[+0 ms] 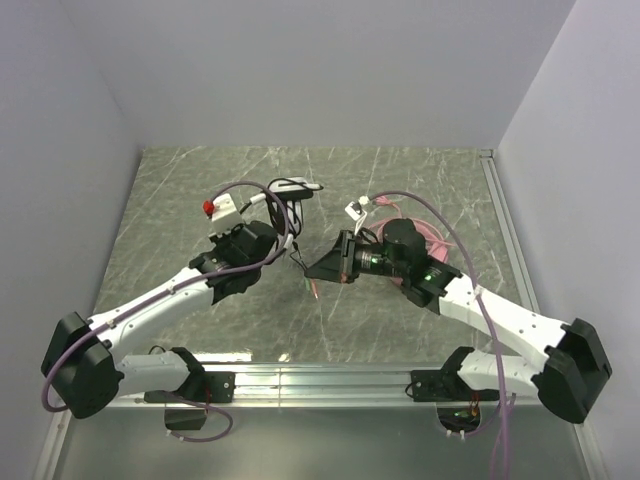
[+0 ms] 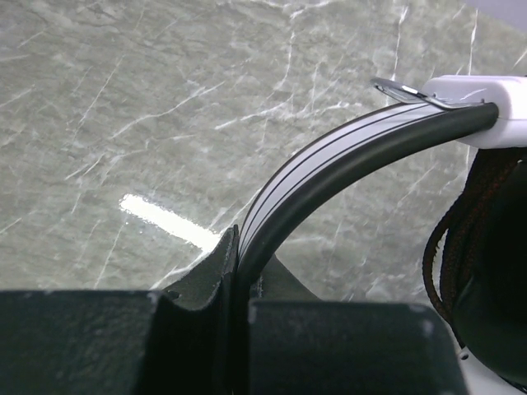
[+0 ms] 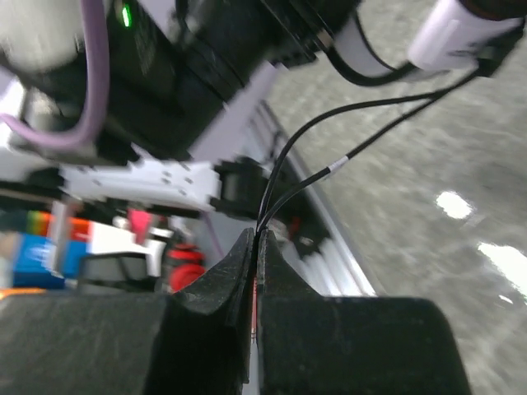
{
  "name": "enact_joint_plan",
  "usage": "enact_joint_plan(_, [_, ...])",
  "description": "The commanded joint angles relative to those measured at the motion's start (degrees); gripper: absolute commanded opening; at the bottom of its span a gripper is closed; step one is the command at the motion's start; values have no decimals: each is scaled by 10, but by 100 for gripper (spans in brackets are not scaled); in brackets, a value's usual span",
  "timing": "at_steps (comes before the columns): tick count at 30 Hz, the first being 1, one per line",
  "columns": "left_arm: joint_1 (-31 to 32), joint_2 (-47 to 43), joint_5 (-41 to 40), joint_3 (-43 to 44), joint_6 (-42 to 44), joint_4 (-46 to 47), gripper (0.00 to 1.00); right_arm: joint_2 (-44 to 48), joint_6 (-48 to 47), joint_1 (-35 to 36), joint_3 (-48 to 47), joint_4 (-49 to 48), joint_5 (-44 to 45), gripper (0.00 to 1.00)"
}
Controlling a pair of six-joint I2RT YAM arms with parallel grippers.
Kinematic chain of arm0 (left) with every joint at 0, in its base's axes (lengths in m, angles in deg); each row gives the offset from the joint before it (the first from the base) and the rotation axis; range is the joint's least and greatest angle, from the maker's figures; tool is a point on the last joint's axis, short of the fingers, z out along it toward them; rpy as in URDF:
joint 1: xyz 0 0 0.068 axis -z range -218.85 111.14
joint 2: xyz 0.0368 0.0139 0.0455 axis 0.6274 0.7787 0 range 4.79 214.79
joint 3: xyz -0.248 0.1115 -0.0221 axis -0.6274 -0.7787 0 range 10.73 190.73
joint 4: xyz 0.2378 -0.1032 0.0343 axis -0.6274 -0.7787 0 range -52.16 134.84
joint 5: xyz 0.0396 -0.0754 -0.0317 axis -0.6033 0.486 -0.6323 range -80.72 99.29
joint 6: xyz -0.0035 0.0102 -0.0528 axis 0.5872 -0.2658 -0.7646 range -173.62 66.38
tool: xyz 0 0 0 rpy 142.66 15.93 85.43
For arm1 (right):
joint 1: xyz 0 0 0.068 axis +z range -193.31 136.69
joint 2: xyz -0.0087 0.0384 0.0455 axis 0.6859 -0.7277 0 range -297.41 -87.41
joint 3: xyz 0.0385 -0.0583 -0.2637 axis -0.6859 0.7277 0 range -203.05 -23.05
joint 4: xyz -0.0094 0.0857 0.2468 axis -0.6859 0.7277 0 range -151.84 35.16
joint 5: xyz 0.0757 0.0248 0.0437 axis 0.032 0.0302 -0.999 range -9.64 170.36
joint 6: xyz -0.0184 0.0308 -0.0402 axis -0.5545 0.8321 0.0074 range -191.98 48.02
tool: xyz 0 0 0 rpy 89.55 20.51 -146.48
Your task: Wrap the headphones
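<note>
The black-and-white headphones point(image 1: 292, 192) are lifted at the table's middle back. My left gripper point(image 1: 283, 224) is shut on their curved headband point(image 2: 329, 164). In the left wrist view the jaws point(image 2: 239, 257) pinch the band, and an ear cup point(image 2: 486, 263) with dark cable coiled round it hangs at the right. My right gripper point(image 1: 312, 268) is shut on the thin black cable point(image 3: 321, 132). It nips two strands at the fingertips point(image 3: 256, 239), and they run up to the headset's white part point(image 3: 461, 33). A bundle of pink cable lies on the table behind the right arm, partly hidden by it.
Grey walls close the marble table point(image 1: 180, 200) on the left, back and right. A metal rail point(image 1: 320, 378) runs along the near edge between the arm bases. Loops of pink cable point(image 1: 385, 205) lie behind the right wrist.
</note>
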Motion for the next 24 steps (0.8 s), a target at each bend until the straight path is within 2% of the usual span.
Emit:
enact_joint_plan(1, [8,4,-74,4,-65,75,0,-31,116,0,-30,-140,-36,0])
enact_joint_plan(3, [21,19,-78,10,-80,61,0,-51,131,0,-45,-162,-24,0])
enact_joint_plan(8, [45,35,-77,10,-111,41,0,-99,183,4,-54,-187,77,0])
enact_joint_plan(13, [49,28,-38,13,-131,29,0,-126,193,13,-80,-142,198,0])
enact_joint_plan(24, [52,-12,41,3,-107,53,0,-204,157,41,-143,-79,279,0])
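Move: The black-and-white headphones' ear cups lie about 17 cm ahead of the right hand, 3 cm to its left and 8 cm below it. From the right hand, the headband's near white end is about 9 cm ahead, 5 cm left and 8 cm down; the pink headphones lie on the table some 15 cm ahead, 24 cm right and 24 cm down. From the left hand, the cups are about 6 cm ahead, 13 cm right and 2 cm lower. The black cable, still pinched in the right fingers, is carried forward about 10 cm and some 5 cm left towards the cups, nearly level, while the wrist swings clockwise some 20 degrees and rolls a little. The left hand keeps its grip on the headband and eases about 3 cm right, then also sinks some 2 cm, bringing the headphones to meet the cable. ##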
